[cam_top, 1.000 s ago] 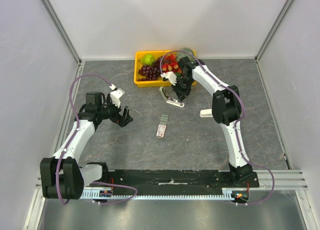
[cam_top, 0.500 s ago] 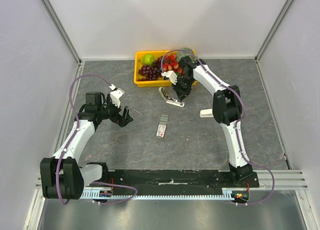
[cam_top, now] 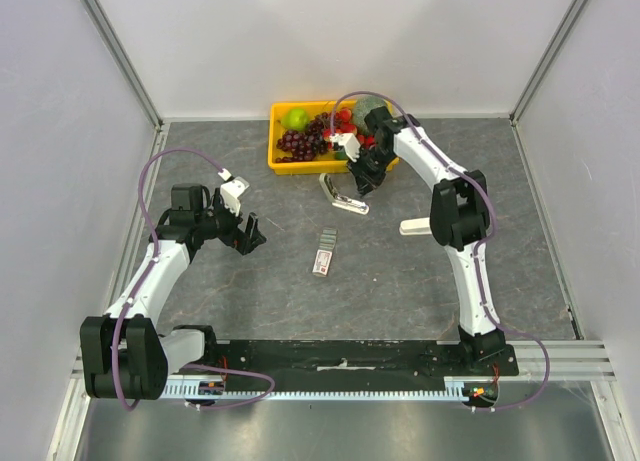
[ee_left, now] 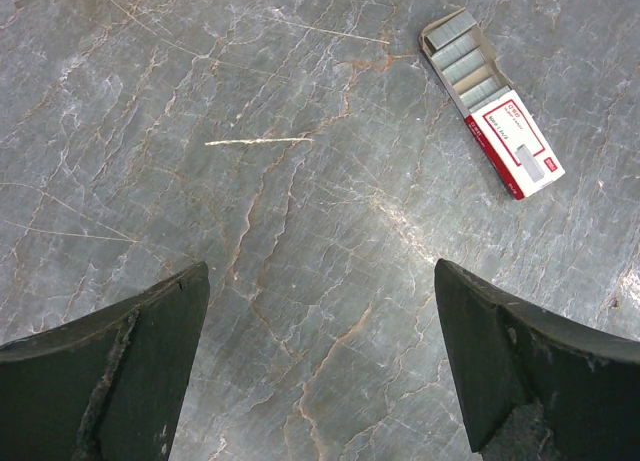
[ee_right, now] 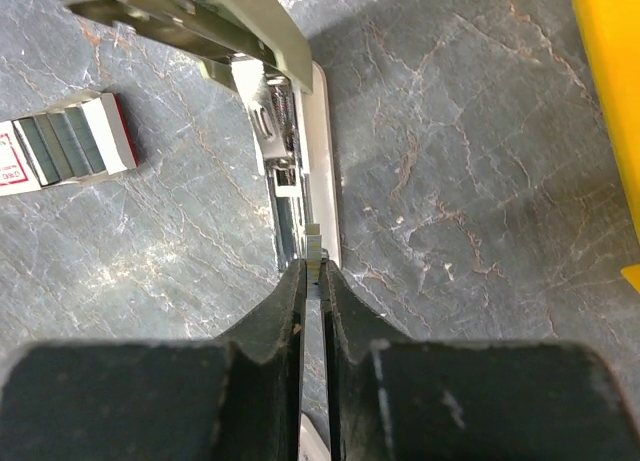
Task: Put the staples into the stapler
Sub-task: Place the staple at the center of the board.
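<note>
The stapler (cam_top: 340, 194) lies swung open on the grey table, in front of the yellow bin. In the right wrist view its metal top arm (ee_right: 190, 21) is lifted off the white base (ee_right: 326, 151), baring the magazine channel (ee_right: 284, 196). My right gripper (ee_right: 312, 271) is shut on a short silvery strip of staples (ee_right: 314, 245), held just above the near end of that channel. The open staples box (cam_top: 324, 253), red and white, lies mid-table, with silvery strips (ee_left: 462, 59) showing inside. My left gripper (ee_left: 320, 361) hangs open over bare table, left of the box, holding nothing.
A yellow bin (cam_top: 281, 164) with grapes, an apple and strawberries stands at the back, right behind the right wrist; its edge (ee_right: 610, 111) shows at the right. A small white object (cam_top: 414, 226) lies beside the right arm's elbow. A pale scratch (ee_left: 258, 141) marks the tabletop.
The right wrist has risen slightly, still pinching the strip over the stapler. The left arm and the staples box have not moved.
</note>
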You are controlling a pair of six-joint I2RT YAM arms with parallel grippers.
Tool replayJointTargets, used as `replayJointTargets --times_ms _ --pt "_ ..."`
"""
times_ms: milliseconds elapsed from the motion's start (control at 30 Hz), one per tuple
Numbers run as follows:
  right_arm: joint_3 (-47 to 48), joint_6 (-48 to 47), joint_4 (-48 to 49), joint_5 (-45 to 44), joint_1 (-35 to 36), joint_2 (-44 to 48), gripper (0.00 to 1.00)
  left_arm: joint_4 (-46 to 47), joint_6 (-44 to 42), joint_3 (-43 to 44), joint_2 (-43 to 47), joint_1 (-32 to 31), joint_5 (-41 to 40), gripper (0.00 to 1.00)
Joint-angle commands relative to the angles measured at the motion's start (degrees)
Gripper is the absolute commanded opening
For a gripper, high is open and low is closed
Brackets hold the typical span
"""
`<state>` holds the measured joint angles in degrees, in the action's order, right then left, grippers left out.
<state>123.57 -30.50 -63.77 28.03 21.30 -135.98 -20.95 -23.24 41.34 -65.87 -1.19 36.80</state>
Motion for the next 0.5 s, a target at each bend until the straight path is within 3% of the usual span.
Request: replayJointTargets --times_ms 0,467 --pt "-1.22 1.41 0.58 4.75 -1.61 4.58 0.15 0.38 0.13 0.85 0.65 0.49 2.05 0.99" --pt "-28.37 -3.42 -0.74 17.84 -1.7 17.86 0.15 0.38 0.22 0.93 0.65 0.49 2.49 0.99"
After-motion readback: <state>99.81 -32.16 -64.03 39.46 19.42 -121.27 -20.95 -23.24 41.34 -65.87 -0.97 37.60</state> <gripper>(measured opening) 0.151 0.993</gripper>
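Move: The staple strip is already pinched in the right fingertips, just above the free end of the open stapler, whose base has its middle about 4 cm left, 2 cm back and 4 cm below. The bare patch of table it heads for is some 14 cm back, 2 cm right and 5 cm below. The staple box lies about 13 cm back and 8 cm left, the closed stapler 6 cm back and 14 cm right. From the left hand that patch is roughly 24 cm right, level ahead, 10 cm below. The staple strip stays pinched in the right fingertips as the right hand carries it back towards its base, off the open stapler's end and out over the bare table between staple box and closed stapler. After a brief near-halt it speeds up, covering about 9 cm back with a slight drift to the right and a small rise; the wrist tilts some 15 degrees, fingertips swinging towards the base. ##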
